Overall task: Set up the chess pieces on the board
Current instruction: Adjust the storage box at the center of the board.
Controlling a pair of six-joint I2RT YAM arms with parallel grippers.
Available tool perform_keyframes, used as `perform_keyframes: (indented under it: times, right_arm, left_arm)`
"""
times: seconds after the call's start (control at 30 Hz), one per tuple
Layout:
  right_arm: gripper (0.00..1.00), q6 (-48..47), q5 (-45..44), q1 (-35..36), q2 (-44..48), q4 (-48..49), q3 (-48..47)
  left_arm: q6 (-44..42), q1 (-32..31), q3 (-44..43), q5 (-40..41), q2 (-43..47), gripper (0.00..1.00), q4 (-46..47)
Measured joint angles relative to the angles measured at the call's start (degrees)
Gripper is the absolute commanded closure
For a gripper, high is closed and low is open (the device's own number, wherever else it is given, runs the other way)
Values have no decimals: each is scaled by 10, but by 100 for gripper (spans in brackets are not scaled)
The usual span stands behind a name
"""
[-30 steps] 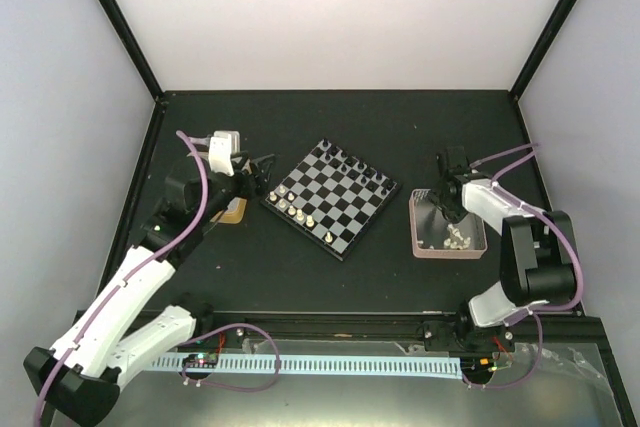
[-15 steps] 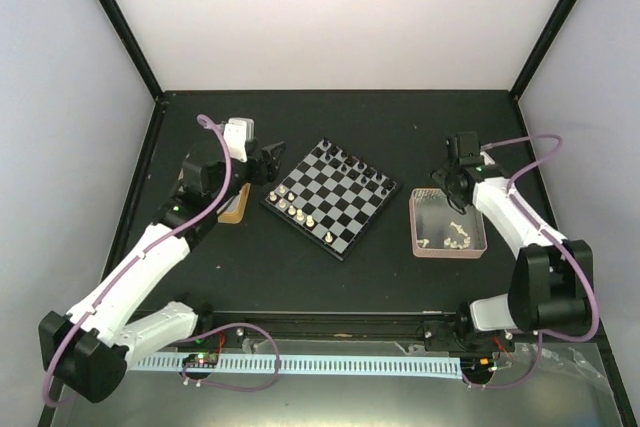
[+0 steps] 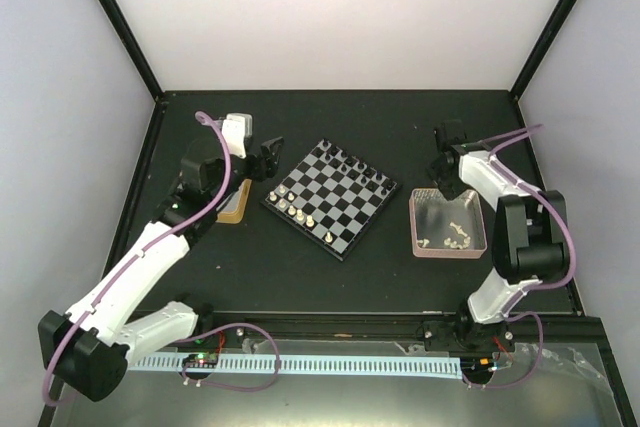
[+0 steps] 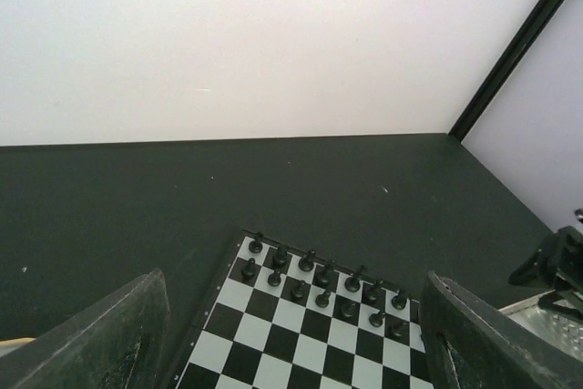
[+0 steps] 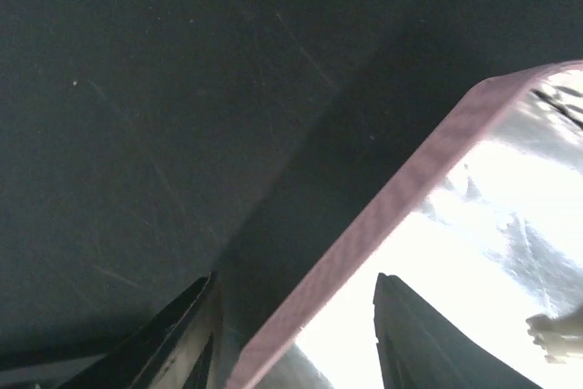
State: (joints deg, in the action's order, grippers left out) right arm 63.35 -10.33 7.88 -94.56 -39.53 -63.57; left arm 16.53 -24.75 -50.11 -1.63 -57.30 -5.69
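The board lies turned like a diamond at the table's middle. Black chess pieces fill two rows along its far side, and cream-white pieces line its near-left edge. More white pieces lie in the pink tray; one shows close up. My left gripper hovers open and empty just off the board's left corner, its fingers framing the black rows. My right gripper is open at the tray's far-left corner, straddling the pink rim with one finger outside and one inside, holding nothing.
A yellow-rimmed tin sits left of the board, partly under my left arm. Black frame posts rise at the table's far corners. The cable rail runs along the near edge.
My left gripper has hardly moved and is still just off the board's left corner. My right gripper has left the tray's inside for its far-left rim.
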Motion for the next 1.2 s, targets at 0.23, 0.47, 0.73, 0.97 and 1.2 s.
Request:
perform_keyframes:
  times: [0.23,0.47,0.73,0.97,1.2]
  right_arm:
    - [78,-47,7,-2,-40,5,-23]
    - [90,-109,41,-3,-31,70,11]
    - [96,-197,102,3,25,157,96]
    - [96,-256,131,34,104,173,178]
    - [87,-289,169,78,154,116,204]
  left_arm:
    - [5,0,0,-4,8,23,-6]
    - [16,0,9,-27,34,24,-9]
    - [42,0,33,-59,45,24,-9]
    - [60,0,34,-70,48,24,-16]
    - [62,0,41,-70,49,24,-11]
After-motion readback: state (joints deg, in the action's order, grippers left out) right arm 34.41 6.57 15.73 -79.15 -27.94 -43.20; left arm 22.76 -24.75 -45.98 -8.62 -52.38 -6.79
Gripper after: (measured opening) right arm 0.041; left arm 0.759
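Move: The right hand stands half open astride the storage box's far rim. The box's middle lies about 10 cm back and 2 cm to the right of it, some 2 cm lower; the middle of its left rim is about 10 cm back and 9 cm to the left. The chessboard's centre is roughly 32 cm to the left and 3 cm back. From the left hand, the box's middle is about 45 cm to the right, 6 cm back and 26 cm below. The right fingers shut from half open and their tips end at the box's left rim, seemingly touching it. The hand first eases about 2 cm forward and a little down, then sweeps left and back, ending some 8 cm left and 7 cm back of its start, the wrist turning about 40 degrees counter-clockwise. The empty left hand stays open and draws back about 3 cm. ##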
